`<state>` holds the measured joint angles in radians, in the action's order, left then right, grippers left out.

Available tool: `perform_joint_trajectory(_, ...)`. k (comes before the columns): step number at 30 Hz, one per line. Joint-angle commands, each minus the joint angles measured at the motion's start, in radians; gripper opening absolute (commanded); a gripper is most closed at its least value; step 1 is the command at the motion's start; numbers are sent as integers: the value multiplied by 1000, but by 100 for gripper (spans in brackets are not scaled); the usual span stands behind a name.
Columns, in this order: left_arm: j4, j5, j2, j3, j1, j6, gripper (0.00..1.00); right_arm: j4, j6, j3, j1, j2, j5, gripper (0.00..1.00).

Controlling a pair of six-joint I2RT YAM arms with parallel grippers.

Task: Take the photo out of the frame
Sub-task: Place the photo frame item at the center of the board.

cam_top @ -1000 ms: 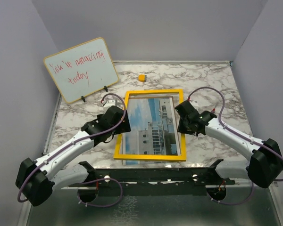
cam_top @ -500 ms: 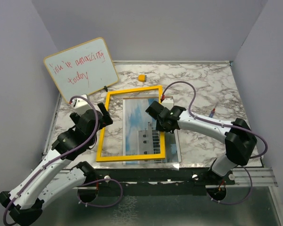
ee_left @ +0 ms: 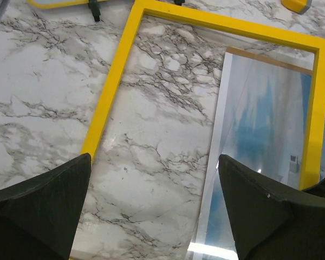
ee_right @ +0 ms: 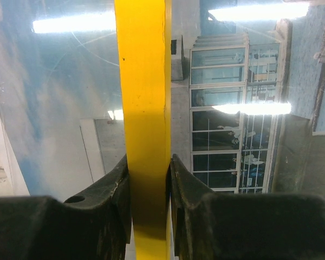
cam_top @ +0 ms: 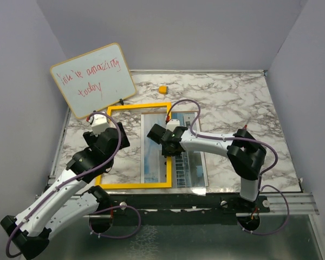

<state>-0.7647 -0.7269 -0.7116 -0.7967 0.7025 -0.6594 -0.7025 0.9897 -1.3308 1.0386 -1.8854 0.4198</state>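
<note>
The yellow frame (cam_top: 135,108) lies flat on the marble table, shifted left so that only its right bar crosses the photo (cam_top: 192,168). The photo, a building under blue sky, lies flat on the table, mostly to the right of the frame. My right gripper (cam_top: 161,142) is shut on the frame's right bar (ee_right: 143,108), one finger (ee_right: 111,189) pressed on each side, with the photo (ee_right: 233,108) beneath. My left gripper (cam_top: 112,135) hovers open over the frame's left half. Its fingers (ee_left: 43,200) are spread wide above bare marble, with the frame's left bar (ee_left: 108,97) and the photo's edge (ee_left: 260,135) in view.
A whiteboard (cam_top: 92,80) with red handwriting leans on its stand at the back left, close to the frame's top corner. A small yellow block (cam_top: 162,89) sits behind the frame. Walls close in the left, back and right sides.
The right gripper has dragged the frame leftwards, uncovering most of the photo, which stayed in place. The left arm has drawn back to the left, still open.
</note>
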Motion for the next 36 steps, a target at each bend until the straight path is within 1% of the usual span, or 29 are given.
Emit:
perform_joint_trajectory(1, 20, -8, -36, 19, 0, 23, 99, 23, 15, -41, 5, -39, -10, 3)
perform_joint_trajectory(4, 21, -4, -47, 19, 0, 23, 99, 60, -2, -51, 7, -53, -64, 6)
perform_joint_trajectory(8, 22, -6, -46, 22, -1, 21, 99, 52, -2, -94, 16, -87, -91, 8)
perform_joint_trajectory(12, 23, -6, -45, 25, 0, 21, 99, 63, -4, -119, 24, -100, -132, 17)
perform_joint_trajectory(15, 24, -6, -56, 25, 0, 21, 99, 70, -14, -122, 32, -94, -128, 20)
perform_joint_trajectory(17, 24, -5, -64, 25, 0, 21, 99, 76, -23, -109, 32, -87, -130, 25)
perform_joint_trajectory(19, 25, -3, -72, 25, 0, 21, 99, 67, -26, -97, 32, -78, -128, 33)
perform_joint_trajectory(20, 25, -1, -76, 25, -1, 21, 99, 65, -28, -87, 32, -70, -128, 35)
perform_joint_trajectory(23, 27, 4, -85, 27, 0, 21, 99, 85, -41, -34, 32, -12, -123, 40)
perform_joint_trajectory(25, 27, 8, -91, 27, 0, 23, 99, 85, -45, -5, 32, 38, -102, 49)
perform_joint_trajectory(31, 43, 35, -104, 34, 2, 31, 99, 8, -38, 88, 17, 222, 30, 63)
perform_joint_trajectory(33, 56, 54, -106, 38, 2, 40, 99, -3, -25, 161, -20, 300, 52, 64)
perform_joint_trajectory(36, 71, 81, -113, 45, 2, 53, 99, 44, -28, 322, -127, 449, -1, 65)
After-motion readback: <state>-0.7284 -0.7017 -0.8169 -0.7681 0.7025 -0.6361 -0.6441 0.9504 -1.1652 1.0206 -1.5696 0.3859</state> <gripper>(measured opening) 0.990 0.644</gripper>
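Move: The right gripper already holds the yellow frame's right bar. The spot to set that bar down is about 4 cm to its left, 1 cm back and 2 cm below. The photo's middle is some 3 cm to its right, level fore and aft, and 2 cm lower; the frame's left bar is roughly 25 cm to its left, level with it. From the open left gripper, that set-down spot is about 16 cm right, 1 cm ahead and 16 cm below. Keep the right gripper's pinch on the frame's right bar and draw it some 4 cm left, easing down, across the left part of the photo. Then open the fingers to let go of the bar, lift about 8 cm and swing back right, away from it and over the photo. Meanwhile lower the open left gripper about 3 cm over the frame's empty inside. ##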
